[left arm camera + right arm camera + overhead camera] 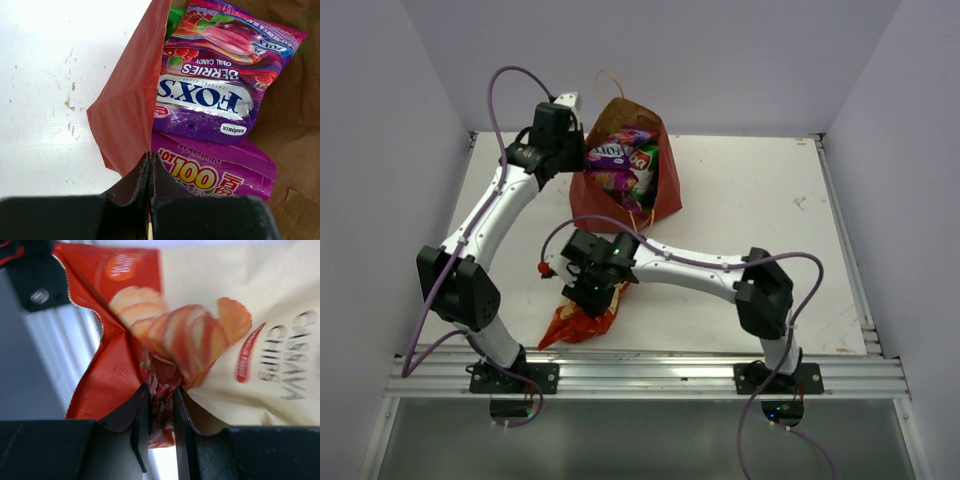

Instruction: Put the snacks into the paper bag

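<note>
The reddish-brown paper bag (620,207) stands open at the back of the table. My left gripper (578,150) is shut on its left rim, and in the left wrist view the jaws (149,159) pinch the bag's wall (127,115). Inside lie two purple candy packs (210,95) (215,172) and a green-edged packet (175,15). Near the front edge, my right gripper (592,298) is shut on the crumpled edge of the beige-orange chips packet (578,322). The right wrist view has that packet (210,305) bunched between the fingers (160,392). No blue packet can be made out.
The white table (750,220) runs right of the bag. An aluminium rail (650,375) lines the front edge, close in front of the chips packet. Grey walls enclose the table on three sides. The right arm's forearm (690,270) crosses the middle of the table.
</note>
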Controlling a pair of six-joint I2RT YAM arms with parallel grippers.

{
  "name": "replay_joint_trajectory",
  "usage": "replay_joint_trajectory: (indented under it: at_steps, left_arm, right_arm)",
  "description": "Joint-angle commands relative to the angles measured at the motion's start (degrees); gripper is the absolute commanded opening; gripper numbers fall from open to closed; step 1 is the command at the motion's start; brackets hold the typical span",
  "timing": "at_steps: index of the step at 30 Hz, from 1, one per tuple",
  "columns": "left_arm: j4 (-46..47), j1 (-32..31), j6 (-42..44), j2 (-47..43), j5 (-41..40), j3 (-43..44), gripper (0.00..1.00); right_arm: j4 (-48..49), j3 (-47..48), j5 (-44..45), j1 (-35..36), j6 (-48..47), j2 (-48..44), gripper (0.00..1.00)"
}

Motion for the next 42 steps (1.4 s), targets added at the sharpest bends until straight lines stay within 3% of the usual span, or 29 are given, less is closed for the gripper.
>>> replay_joint_trajectory:
  at_steps: [1, 8, 10, 13, 16, 23, 31, 38, 42]
  left_arm:
    - [7.0, 1.8, 0.9, -2.9, -0.3, 4.5, 0.00]
    - [7.8, 3.0, 0.7, -2.0, -1.4, 4.7, 0.00]
    - [7.9, 3.1, 0.4, -1.8, -1.4, 4.3, 0.00]
    - [8.4, 3.1, 0.3, -1.8, -1.3, 3.6, 0.00]
    - [8.6, 3.1, 0.1, -2.1, -1.6, 3.4, 0.00]
    - [9.4, 3.0, -2.6, -2.7, -1.2, 1.6, 0.00]
    - [9.9, 2.3, -4.6, -6.0, -4.2, -1.1, 0.00]
    - [10.4, 1.7, -6.0, -8.1, -4.6, -2.6, 0.00]
    - [10.4, 1.6, -6.2, -8.4, -4.4, -2.8, 0.00]
  right_arm:
    - [-16.0, 8.8, -0.4, -0.1, 2.9, -13.9, 0.00]
    - [-33.8, 37.8, 14.3, -0.8, 6.8, -19.0, 0.00]
    - [-33.5, 41.7, 19.5, -2.2, 6.3, -20.3, 0.00]
    - [-22.5, 36.2, 19.6, -6.9, 5.8, -24.5, 0.00]
    - [-1.4, 22.3, 18.1, -12.0, 7.1, -29.8, 0.00]
    - [23.0, 14.5, 16.0, -17.1, 9.7, -29.4, 0.00]
    - [38.3, 17.8, 16.3, -18.4, 15.7, -24.0, 0.00]
    - [53.2, 3.8, 17.7, -20.8, 30.9, -24.9, 0.00]
    - [56.9, -2.8, 15.3, -22.7, 38.5, -24.3, 0.00]
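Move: The right hand already holds the cassava chips packet. From it, the paper bag's mouth lies about 28 cm ahead, 9 cm to the right and 15 cm higher; the Fox's candy inside is roughly 30 cm ahead, 6 cm right and 4 cm higher. The left hand already grips the mouth's left rim: the mouth's centre is some 9 cm to its right, 1 cm ahead and a couple of centimetres lower. Keep the cassava chips pinched and whip the right gripper nearly 40 cm up, swinging it rightward, then carry it forward some 20 cm and partly back left to above the paper bag, turning the fingers from steeply down to about level, pointing forward-left. With the left gripper keep hold of the rim and draw it slightly left. ##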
